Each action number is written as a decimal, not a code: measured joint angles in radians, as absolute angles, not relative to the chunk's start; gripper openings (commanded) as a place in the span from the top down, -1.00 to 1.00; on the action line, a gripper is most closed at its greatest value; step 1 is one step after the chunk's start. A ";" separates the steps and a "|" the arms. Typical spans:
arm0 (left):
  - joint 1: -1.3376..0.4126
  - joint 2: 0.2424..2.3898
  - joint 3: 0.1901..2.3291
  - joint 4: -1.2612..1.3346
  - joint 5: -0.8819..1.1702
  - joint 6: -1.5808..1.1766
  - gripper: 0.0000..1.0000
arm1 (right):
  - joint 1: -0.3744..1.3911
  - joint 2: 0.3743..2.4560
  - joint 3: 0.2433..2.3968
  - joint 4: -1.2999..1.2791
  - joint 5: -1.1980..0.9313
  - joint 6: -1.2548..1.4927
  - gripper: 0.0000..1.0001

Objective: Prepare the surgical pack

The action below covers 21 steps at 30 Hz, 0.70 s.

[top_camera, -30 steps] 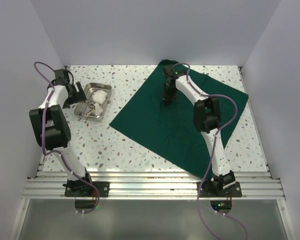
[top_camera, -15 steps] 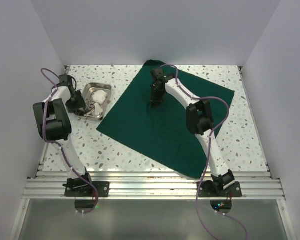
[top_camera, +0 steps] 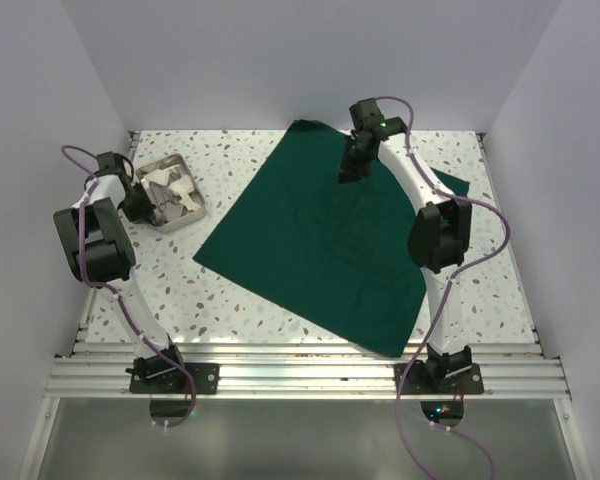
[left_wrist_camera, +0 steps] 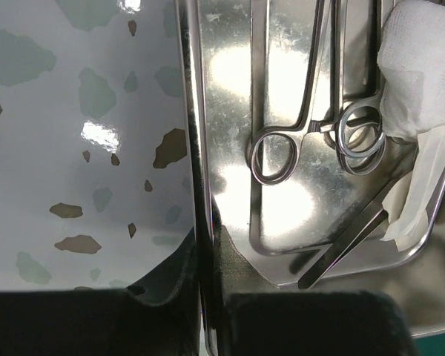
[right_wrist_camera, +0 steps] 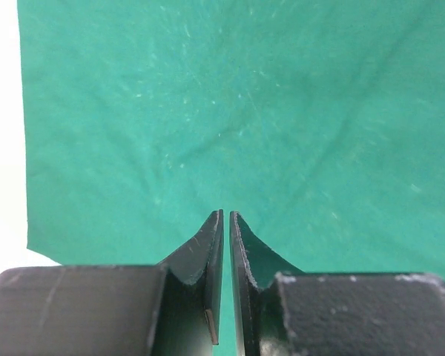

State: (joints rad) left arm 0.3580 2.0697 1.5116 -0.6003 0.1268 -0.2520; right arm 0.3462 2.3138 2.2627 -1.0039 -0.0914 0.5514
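Note:
The surgical pack, a dark green drape [top_camera: 310, 250], lies spread flat across the middle of the speckled table; it fills the right wrist view [right_wrist_camera: 282, 111]. My right gripper [top_camera: 350, 170] hangs above the drape's far part. Its jaws [right_wrist_camera: 226, 215] are all but shut, a thin slit between the pads and nothing in it. At the far left my left gripper [top_camera: 132, 200] is shut on the left rim of the small metal tray [top_camera: 202, 207]. In the left wrist view the rim [left_wrist_camera: 193, 111] runs straight between the two pads of the left gripper [left_wrist_camera: 205, 252].
Ring-handled steel instruments [left_wrist_camera: 274, 159] and white gauze [left_wrist_camera: 419, 81] lie in the tray. White walls close in the table on three sides. The drape's far left edge [right_wrist_camera: 22, 148] borders bare table. A green corner [top_camera: 448, 182] shows right of my right arm.
The drape was dragged left. My right gripper then rose off it and moved back right, its jaws parting a little. My left gripper closed on the tray's rim, and the tray turned and shifted left.

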 measured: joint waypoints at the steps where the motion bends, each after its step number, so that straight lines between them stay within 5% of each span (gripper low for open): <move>1: 0.358 2.069 1.513 -0.603 0.132 -0.253 1.00 | 0.338 2.283 2.251 -1.003 -0.089 0.549 0.76; 11: 0.324 1.916 1.450 -0.623 0.187 -0.318 1.00 | 0.341 2.172 2.130 -1.022 -0.070 0.540 0.76; 21: 0.004 1.573 1.225 -0.588 0.060 -0.522 1.00 | 0.331 2.044 1.891 -1.062 -0.035 0.505 0.81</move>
State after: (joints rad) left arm 0.0036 1.5734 1.2255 -0.5877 0.0597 -0.5224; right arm 0.3305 2.0441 1.8912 -1.0618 -0.0345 0.5053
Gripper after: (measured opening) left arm 0.102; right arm 0.108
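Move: My left fingers are already shut on the tray's left rim near its close end. The loaded tray's middle lies about 6 cm ahead and 6 cm to the right of that hand, and the gauze in it about 8 cm ahead and 8 right. The green cloth's middle is some 50 cm to the left hand's right and 7 cm back, its left corner 12 cm right and 12 back. From my right hand the cloth's middle lies 14 cm back, 5 left and 13 below. Keeping my pinch on the rim, I raise the tray about 10 cm with my left hand, slowly at first, then swing it quickly some 15 cm right towards the cloth and slightly back, my fingers tipping about 10 degrees outward. My empty right hand rises about 4 cm, dips again, and draws back about 8 cm over the cloth and 5 cm to the right. ##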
